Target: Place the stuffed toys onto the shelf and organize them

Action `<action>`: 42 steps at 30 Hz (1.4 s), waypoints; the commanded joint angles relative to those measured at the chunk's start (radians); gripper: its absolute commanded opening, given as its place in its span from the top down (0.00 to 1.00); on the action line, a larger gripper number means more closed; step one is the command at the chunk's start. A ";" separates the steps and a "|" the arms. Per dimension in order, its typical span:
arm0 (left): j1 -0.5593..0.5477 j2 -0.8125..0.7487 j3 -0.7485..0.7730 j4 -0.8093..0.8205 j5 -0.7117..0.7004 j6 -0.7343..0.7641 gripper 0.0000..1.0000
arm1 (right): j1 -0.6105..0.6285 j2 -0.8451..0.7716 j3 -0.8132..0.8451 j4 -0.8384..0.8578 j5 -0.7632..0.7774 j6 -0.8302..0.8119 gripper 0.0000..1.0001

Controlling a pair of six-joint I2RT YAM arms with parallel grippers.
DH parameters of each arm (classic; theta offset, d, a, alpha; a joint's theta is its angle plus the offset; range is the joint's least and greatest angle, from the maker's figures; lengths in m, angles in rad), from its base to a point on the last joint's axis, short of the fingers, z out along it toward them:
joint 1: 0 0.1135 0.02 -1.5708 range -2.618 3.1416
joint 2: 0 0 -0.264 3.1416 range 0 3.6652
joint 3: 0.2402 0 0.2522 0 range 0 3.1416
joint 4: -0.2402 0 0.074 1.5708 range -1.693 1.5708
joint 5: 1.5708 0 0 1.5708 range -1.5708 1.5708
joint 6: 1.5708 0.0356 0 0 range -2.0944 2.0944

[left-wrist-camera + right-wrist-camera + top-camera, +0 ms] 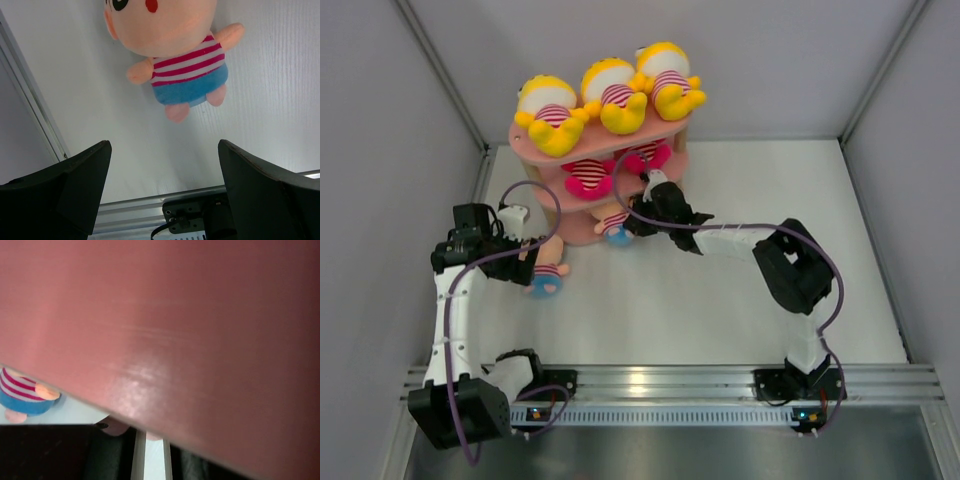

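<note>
The pink shelf [532, 140] stands at the back, with three yellow stuffed toys [608, 92] in a row on its top board. Two striped toys [587, 176] lie on the middle board. A peach-headed, blue-bottomed toy [614, 224] lies at the bottom board's front edge, and my right gripper [632, 224] reaches in beside it. In the right wrist view the shelf board [190, 325] hides most of the scene. The right gripper [150, 442] shows a narrow slit, with peach plush at its tips. Another peach toy [180, 55] lies on the table beyond my open, unloaded left gripper [165, 172].
Grey walls close in the white table [720, 300] on three sides. An aluminium rail [670, 382] runs along the near edge by the arm bases. A striped, blue-bottomed toy [21, 394] shows under the board at the lower left of the right wrist view.
</note>
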 commanded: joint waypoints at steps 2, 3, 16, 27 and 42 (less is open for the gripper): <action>0.000 0.004 0.003 0.007 -0.010 0.010 0.06 | 0.011 0.006 0.038 0.088 0.057 0.018 0.72; 0.000 0.007 0.003 0.006 -0.010 0.012 0.06 | 0.011 0.005 0.039 0.085 0.056 0.018 0.65; -0.002 -0.002 -0.014 0.007 -0.011 0.013 0.06 | 0.028 -0.191 -0.082 0.057 0.091 -0.048 0.41; -0.002 -0.001 -0.019 0.007 0.000 0.002 0.06 | 0.134 -0.288 -0.182 0.069 0.258 -0.116 0.40; -0.002 -0.016 -0.026 0.007 -0.027 0.015 0.06 | 0.352 -0.003 0.024 0.130 0.812 -0.703 0.42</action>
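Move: The doll in the right fingers sits at the front of the shelf's bottom tier, its middle some 3 cm ahead, 4 cm left and 1 cm below that hand. The other doll on the tier is about 4 cm ahead and 6 cm right of the hand; a third lies on the table, roughly 19 cm left, 8 cm back and 6 cm lower. From the left hand, the held doll lies about 14 cm ahead, 21 cm right and 7 cm below. The right hand opens off the doll, arcs up 8 cm and back 5, then sinks, fingers tipping down. ##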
